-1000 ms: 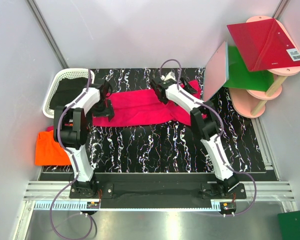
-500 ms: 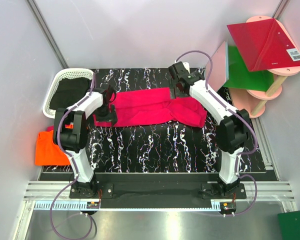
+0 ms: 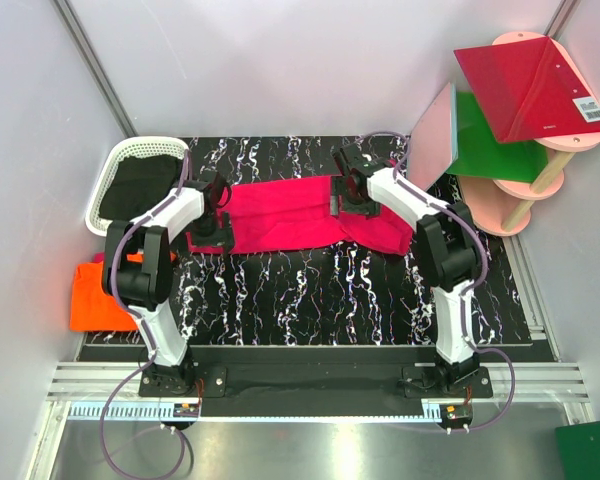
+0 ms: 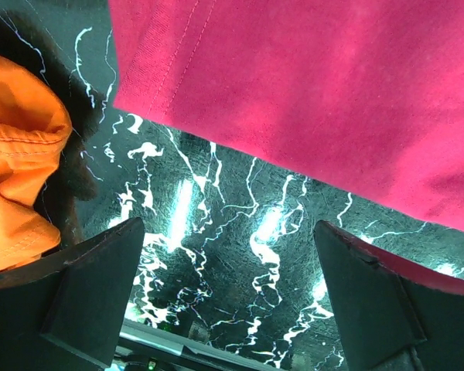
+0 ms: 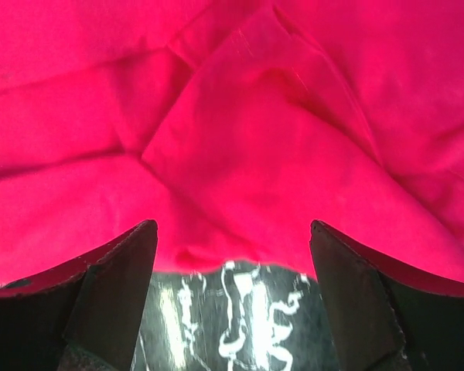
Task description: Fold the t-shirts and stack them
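The hot pink t-shirt (image 3: 290, 212) lies spread in a wide band across the back of the black marbled mat, its right part bunched in folds. The orange t-shirt (image 3: 98, 297) sits crumpled on the mat's front left corner. My left gripper (image 3: 218, 212) hangs open over the pink shirt's left end. In the left wrist view, only bare mat shows between its fingers (image 4: 93, 290), with the pink hem (image 4: 317, 100) ahead and orange cloth (image 4: 15, 170) to the left. My right gripper (image 3: 342, 195) is open over the shirt's folds near its front edge; its fingers (image 5: 112, 297) straddle the folded pink edge (image 5: 240, 193).
A white basket (image 3: 108, 170) holding dark cloth stands at the back left. A pink stand (image 3: 500, 205) at the right carries a stiff red panel (image 3: 530, 85) and a green one (image 3: 485, 145), with a pale board (image 3: 432, 140) leaning at the mat's back right corner.
The right arm's elbow has swung out to the right, and its gripper went toward the front and came down over the pink shirt's edge. The left gripper has barely shifted.
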Controlling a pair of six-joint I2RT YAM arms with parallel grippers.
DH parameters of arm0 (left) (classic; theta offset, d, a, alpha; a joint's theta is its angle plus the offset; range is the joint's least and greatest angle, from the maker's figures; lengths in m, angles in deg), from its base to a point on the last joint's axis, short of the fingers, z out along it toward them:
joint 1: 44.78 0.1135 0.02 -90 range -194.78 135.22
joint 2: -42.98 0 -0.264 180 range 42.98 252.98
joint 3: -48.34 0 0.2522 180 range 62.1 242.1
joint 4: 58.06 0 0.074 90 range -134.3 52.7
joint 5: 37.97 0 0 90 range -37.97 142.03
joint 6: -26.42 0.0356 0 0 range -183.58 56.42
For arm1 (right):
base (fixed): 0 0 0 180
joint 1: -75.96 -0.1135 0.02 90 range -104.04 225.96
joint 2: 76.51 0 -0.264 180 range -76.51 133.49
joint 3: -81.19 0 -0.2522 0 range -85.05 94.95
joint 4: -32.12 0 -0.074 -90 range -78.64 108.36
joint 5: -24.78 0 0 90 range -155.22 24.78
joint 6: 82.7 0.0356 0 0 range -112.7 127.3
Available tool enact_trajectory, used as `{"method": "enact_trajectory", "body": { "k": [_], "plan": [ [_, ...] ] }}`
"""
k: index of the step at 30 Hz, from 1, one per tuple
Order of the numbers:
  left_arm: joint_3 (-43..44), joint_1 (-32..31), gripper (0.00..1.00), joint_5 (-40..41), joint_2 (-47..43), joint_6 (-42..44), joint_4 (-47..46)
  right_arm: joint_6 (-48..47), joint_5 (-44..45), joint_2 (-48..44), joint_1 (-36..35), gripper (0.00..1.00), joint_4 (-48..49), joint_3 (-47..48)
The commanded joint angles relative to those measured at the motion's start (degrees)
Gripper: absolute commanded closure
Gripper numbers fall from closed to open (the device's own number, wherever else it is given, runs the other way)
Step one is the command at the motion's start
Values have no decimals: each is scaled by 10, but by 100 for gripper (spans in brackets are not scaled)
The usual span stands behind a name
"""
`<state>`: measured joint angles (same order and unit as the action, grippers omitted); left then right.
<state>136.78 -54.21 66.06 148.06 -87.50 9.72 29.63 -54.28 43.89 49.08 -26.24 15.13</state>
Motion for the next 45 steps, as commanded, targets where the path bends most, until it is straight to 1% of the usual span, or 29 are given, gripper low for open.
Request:
{"method": "enact_trajectory", "body": {
  "k": [1,6,12,16,17,19,22,23,30,36,38,39,40,41,42,43,45],
  "plan": [
    [-8,-2,3,-8,-31,5,-9,-6,22,39,2,12,20,62],
    [-13,-2,3,-9,-36,5,-8,-18,50,84,2,12,21,123],
    [-14,-2,3,-1,-29,3,-4,-32,58,138,9,13,20,197],
    [-8,-3,3,0,-23,4,1,-40,61,179,12,16,13,253],
    [-6,-3,3,1,-22,4,1,-42,66,189,13,21,1,265],
    [-1,-3,3,5,-21,5,6,-40,77,217,14,21,-22,309],
    [4,-3,3,9,-16,8,8,-28,123,251,14,21,-87,381],
    [5,-3,3,10,-15,8,10,-19,138,257,14,21,-109,392],
    [4,-5,3,7,-1,3,7,-10,159,237,14,21,-121,390],
    [7,-9,3,7,6,1,7,-1,166,198,15,21,-121,346],
    [10,-10,3,7,7,3,8,-3,164,203,14,24,-119,341],
    [9,-10,3,7,8,4,8,-4,162,209,16,30,-120,346],
    [11,-11,3,7,8,4,7,-6,155,215,15,54,-121,350],
    [9,-11,3,7,8,4,7,-4,150,226,16,76,-122,353],
    [9,-12,3,8,6,5,7,-2,147,229,16,94,-124,360],
    [9,-11,3,9,6,5,7,6,146,234,16,100,-128,361],
    [7,-12,3,11,3,6,8,9,143,233,16,100,-129,361]
  ]
}}
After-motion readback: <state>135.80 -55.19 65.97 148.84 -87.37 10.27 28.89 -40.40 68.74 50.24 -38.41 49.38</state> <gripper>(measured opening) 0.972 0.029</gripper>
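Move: The right hand hangs open over the near side of the folded red t-shirt. The ridge of red cloth it goes for lies about 8 cm ahead, 2 cm to its right and some 5 cm below. The t-shirt's near right corner is roughly 4 cm back and 12 cm right, the leaning pink board about 14 cm ahead and 17 cm right. From the left hand the ridge lies some 18 cm ahead and 31 cm right. The right fingers shut at the very end and pinch a ridge of the red t-shirt. Before that the open hand reaches forward about 10 cm over the cloth, sinking some 3 cm, then eases back 2 cm while sliding nearly 4 cm to the right, its fingertips leaning about 10 degrees to the right. ##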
